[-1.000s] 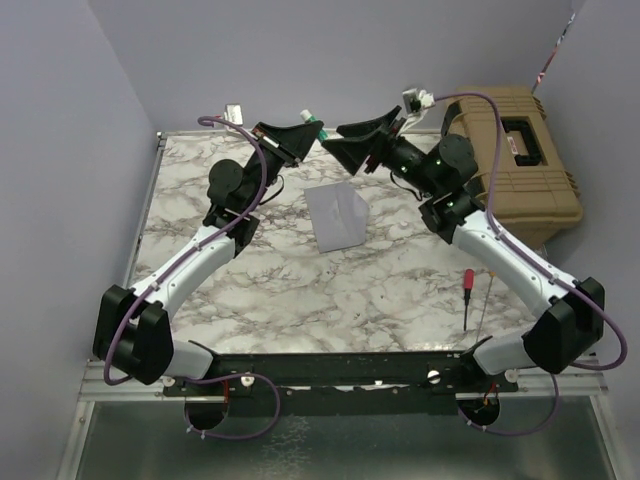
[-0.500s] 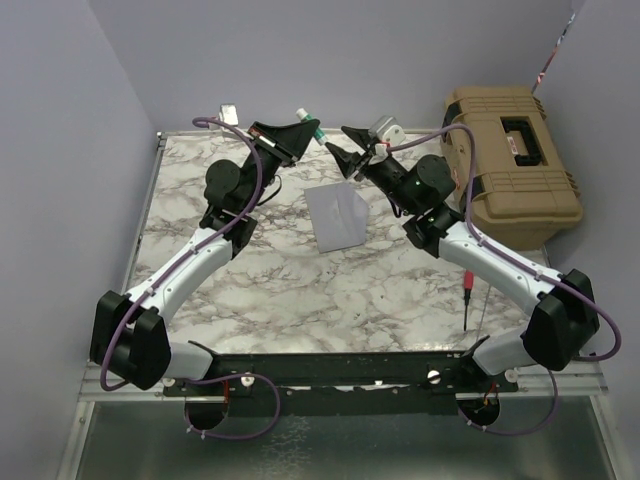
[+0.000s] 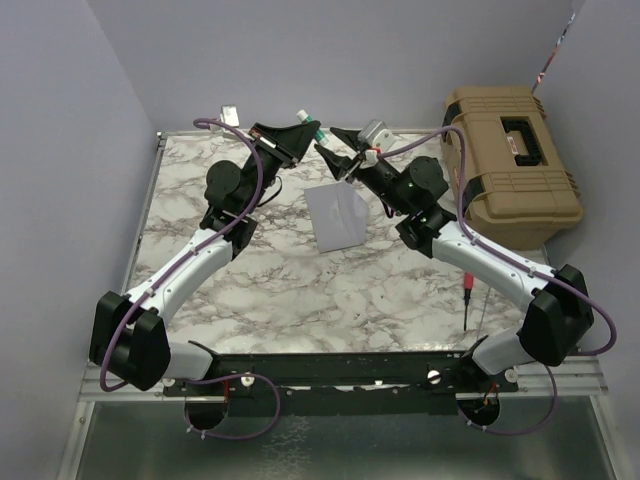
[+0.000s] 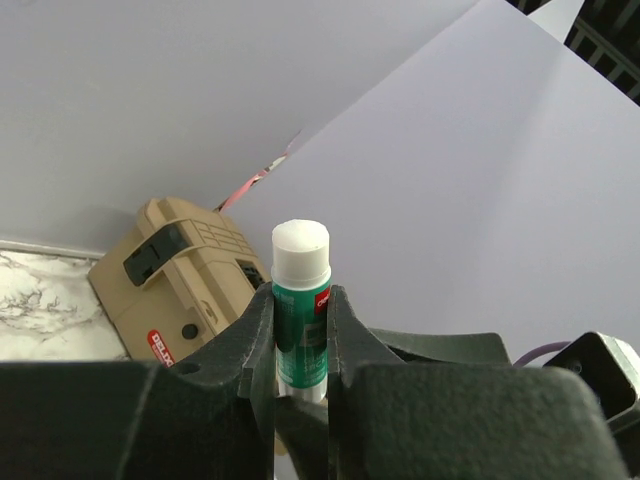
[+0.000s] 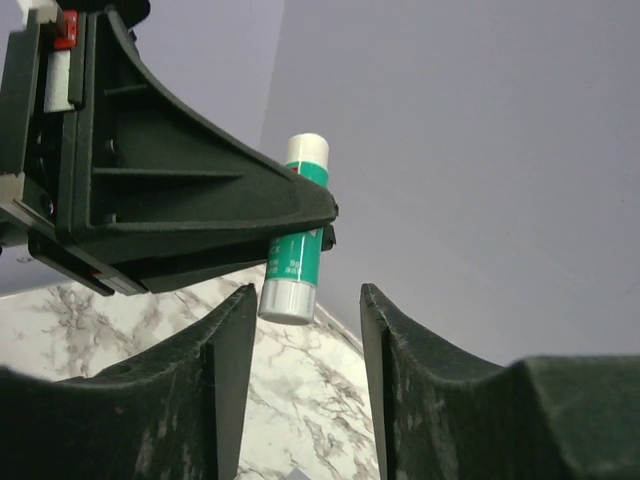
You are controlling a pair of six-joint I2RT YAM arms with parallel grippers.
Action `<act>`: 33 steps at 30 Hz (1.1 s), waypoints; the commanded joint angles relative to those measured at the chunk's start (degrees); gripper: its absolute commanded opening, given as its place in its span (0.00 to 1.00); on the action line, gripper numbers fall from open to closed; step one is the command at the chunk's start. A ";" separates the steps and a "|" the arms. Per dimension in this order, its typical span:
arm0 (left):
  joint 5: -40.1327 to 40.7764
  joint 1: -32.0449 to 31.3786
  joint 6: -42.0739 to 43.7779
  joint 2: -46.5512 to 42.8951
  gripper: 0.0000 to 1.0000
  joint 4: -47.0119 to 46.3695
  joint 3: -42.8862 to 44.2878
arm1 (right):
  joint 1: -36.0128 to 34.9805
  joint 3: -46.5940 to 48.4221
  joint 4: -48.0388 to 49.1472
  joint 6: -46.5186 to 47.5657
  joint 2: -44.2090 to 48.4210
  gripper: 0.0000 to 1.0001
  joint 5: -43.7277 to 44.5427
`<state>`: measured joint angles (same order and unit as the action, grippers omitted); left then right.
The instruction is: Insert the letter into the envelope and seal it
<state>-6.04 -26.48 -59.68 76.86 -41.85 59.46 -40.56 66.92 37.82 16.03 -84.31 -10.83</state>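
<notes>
The grey-lavender envelope (image 3: 337, 215) lies flat on the marble table at mid-back, with nothing touching it. The letter is hidden from every view. My left gripper (image 3: 305, 132) is raised over the back of the table, shut on a green glue stick (image 3: 309, 122) with a white cap. The stick (image 4: 301, 300) stands upright between the left fingers (image 4: 255, 330). My right gripper (image 3: 325, 142) is close beside it, open. In the right wrist view the stick's silver base (image 5: 289, 300) hangs just above the gap of the right gripper (image 5: 308, 292), nearer its left finger (image 5: 235, 340).
A tan toolbox (image 3: 510, 160) stands at the back right, partly off the table. A red-handled screwdriver (image 3: 467, 290) lies near the right edge. The small grey object (image 3: 233, 112) at the back left is my left wrist camera. Lavender walls enclose the back and sides.
My right gripper turned beside the glue stick, and its jaws narrowed somewhat. The left gripper, the stick and the envelope stayed put.
</notes>
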 commanded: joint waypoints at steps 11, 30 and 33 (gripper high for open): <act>1.84 -0.07 -0.18 -2.50 0.00 -1.37 -1.89 | -0.65 2.67 -0.70 -6.30 -1.53 0.29 -0.96; -8.01 0.53 2.67 -2.62 0.00 -7.85 -1.18 | 15.62 7.04 2.73 -71.64 -1.96 0.00 -20.74; -9.89 0.59 3.80 -2.73 0.00 -8.22 -0.94 | 17.26 5.35 6.80 -84.36 -2.77 0.00 -21.35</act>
<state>-11.05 -26.85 -59.48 75.96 -46.72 58.28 -28.69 71.22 36.82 -45.04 -85.91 -33.45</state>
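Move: The right hand, fingers half open around the near white end of the glue stick, has the stick's middle about 5 cm to its left, 3 cm ahead and 2 cm above. The left fingers already grip the stick around its middle, right at their hand point. Far below, some 40 cm down on the table, the envelope lies roughly 4 cm ahead of the right hand and 2 cm to its right. Easing about 1 cm left, the right hand shuts its fingers on the near end of the glue stick and pinches it, then rolls nearly 60 degrees about its own finger line, which runs along the stick, clockwise seen from behind that hand. Meanwhile both hands, the left keeping its grip on the barrel, drift together about 2 cm back and 1 cm up, with a slight shift right. ##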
